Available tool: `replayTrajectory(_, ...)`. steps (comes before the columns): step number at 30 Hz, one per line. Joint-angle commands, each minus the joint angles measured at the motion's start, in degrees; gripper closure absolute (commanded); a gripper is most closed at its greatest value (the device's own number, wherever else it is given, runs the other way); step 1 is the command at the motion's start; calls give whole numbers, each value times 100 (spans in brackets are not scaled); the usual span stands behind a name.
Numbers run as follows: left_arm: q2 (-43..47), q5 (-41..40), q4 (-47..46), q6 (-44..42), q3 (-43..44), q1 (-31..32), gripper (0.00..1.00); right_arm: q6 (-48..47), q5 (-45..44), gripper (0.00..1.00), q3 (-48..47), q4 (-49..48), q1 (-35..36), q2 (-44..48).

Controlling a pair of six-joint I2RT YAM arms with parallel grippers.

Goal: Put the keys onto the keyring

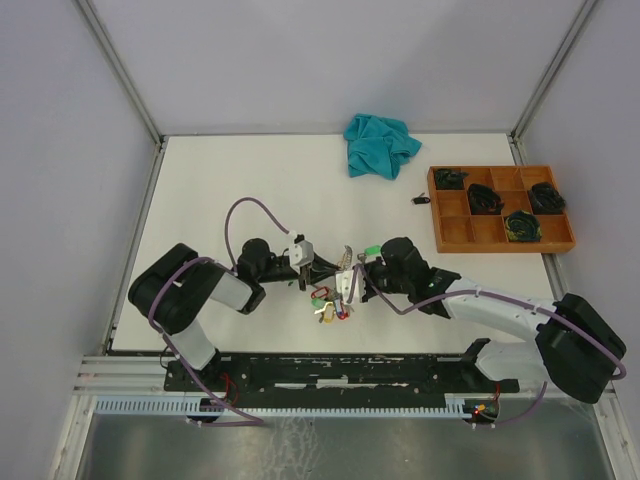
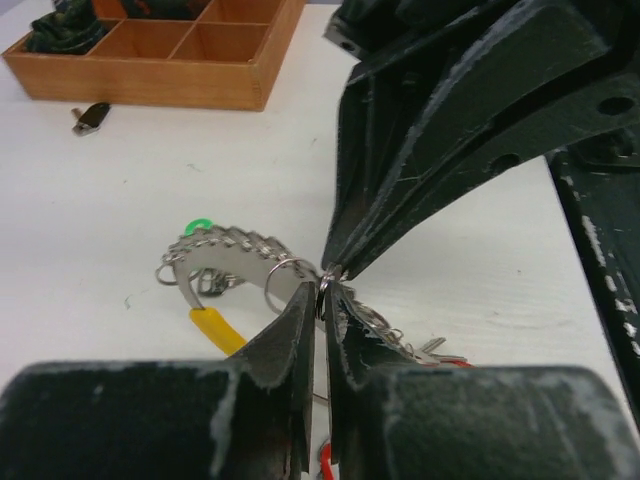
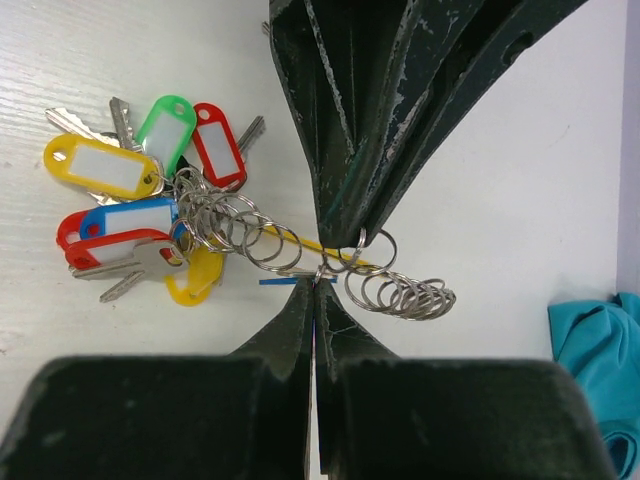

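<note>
The keys point(image 3: 130, 190) lie bunched on the table, with yellow, green, red and blue tags; from above they sit below the two grippers point(image 1: 328, 305). A row of small silver split loops point(image 3: 400, 290) is strung along the thin wire keyring point(image 3: 300, 268). My right gripper point(image 3: 317, 285) is shut on that wire. My left gripper point(image 3: 345, 238) meets it tip to tip. In its own view the left gripper point(image 2: 322, 285) pinches a thin silver loop, with a hairline gap between the fingers. A yellow tag point(image 2: 215, 330) and a green tag point(image 2: 198, 226) lie beside the loop row.
A wooden compartment tray point(image 1: 455, 235) holding dark bundles stands at the right. A teal cloth point(image 1: 380, 145) lies at the back. A small black clip point(image 1: 421, 199) rests left of the tray. A blue mark point(image 3: 275, 282) is on the table under the loops.
</note>
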State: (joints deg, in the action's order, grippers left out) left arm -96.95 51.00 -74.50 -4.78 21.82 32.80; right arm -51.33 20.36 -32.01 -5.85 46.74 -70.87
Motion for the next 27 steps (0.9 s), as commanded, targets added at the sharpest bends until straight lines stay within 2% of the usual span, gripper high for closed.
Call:
replayTrajectory(1, 28, -834, -75, -66, 198, -18, 83, 467, -293, 99, 68, -199, -66, -126)
replayTrajectory(8, 198, -1907, -32, 33, 85, -19, 71, 956, -381, 99, 33, -482, -174, -616)
replayTrajectory(14, 606, -2995, -26, 291, -99, -14, 63, 1659, -223, 97, -95, -202, -174, -484)
replayTrajectory(16, 833, -3264, 18, 453, -154, -19, 58, 2170, -336, 91, -128, -190, -174, -411)
replayTrajectory(18, 1118, -3581, 132, 691, -191, -19, 52, 2597, -467, 78, -123, -149, -175, -279)
replayTrajectory(20, 1456, -3937, 382, 932, -198, -17, 46, 2904, -643, 69, -127, -30, -174, -71)
replayTrajectory(24, 2397, -4742, 1119, 1496, -188, -19, 35, 3621, -1294, 54, -315, 734, -182, 594)
replayTrajectory(25, 2671, -4924, 1553, 1618, -169, -14, 28, 3881, -1505, 51, -487, 1045, -183, 755)
replayTrajectory(27, 3286, -5241, 2322, 1796, -89, -18, 5, 4546, -2171, 42, -755, 1758, -181, 1058)
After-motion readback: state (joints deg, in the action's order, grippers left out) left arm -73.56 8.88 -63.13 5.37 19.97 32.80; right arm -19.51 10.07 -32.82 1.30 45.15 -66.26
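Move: Both sets of fingertips meet at the small wire loops on the upper rim of the half-raised keyring; its middle lies about 4 cm below either hand and 2 cm back. From either hand, the bunch of tagged keys is some 6 cm back, 2 cm left and 7 cm down, and a loose green-tagged key lies about 4 cm ahead, 5 cm right and 7 cm down. Another green-tagged key is roughly 10 cm left of the left hand, 1 cm back and 7 cm down. The left fingers come off the wire loops and open wide as the hand slides about 8 cm forward, then rises some 9 cm and swings 7 cm left, away from the keyring, turning counter-clockwise about 40 degrees towards forward. The right hand, still pinching a loop at first, lowers the keyring about 4 cm towards the table while easing slightly right, opens to about half way down there to let go, then rises by nearly as much and draws a little farther right, turning clockwise. ##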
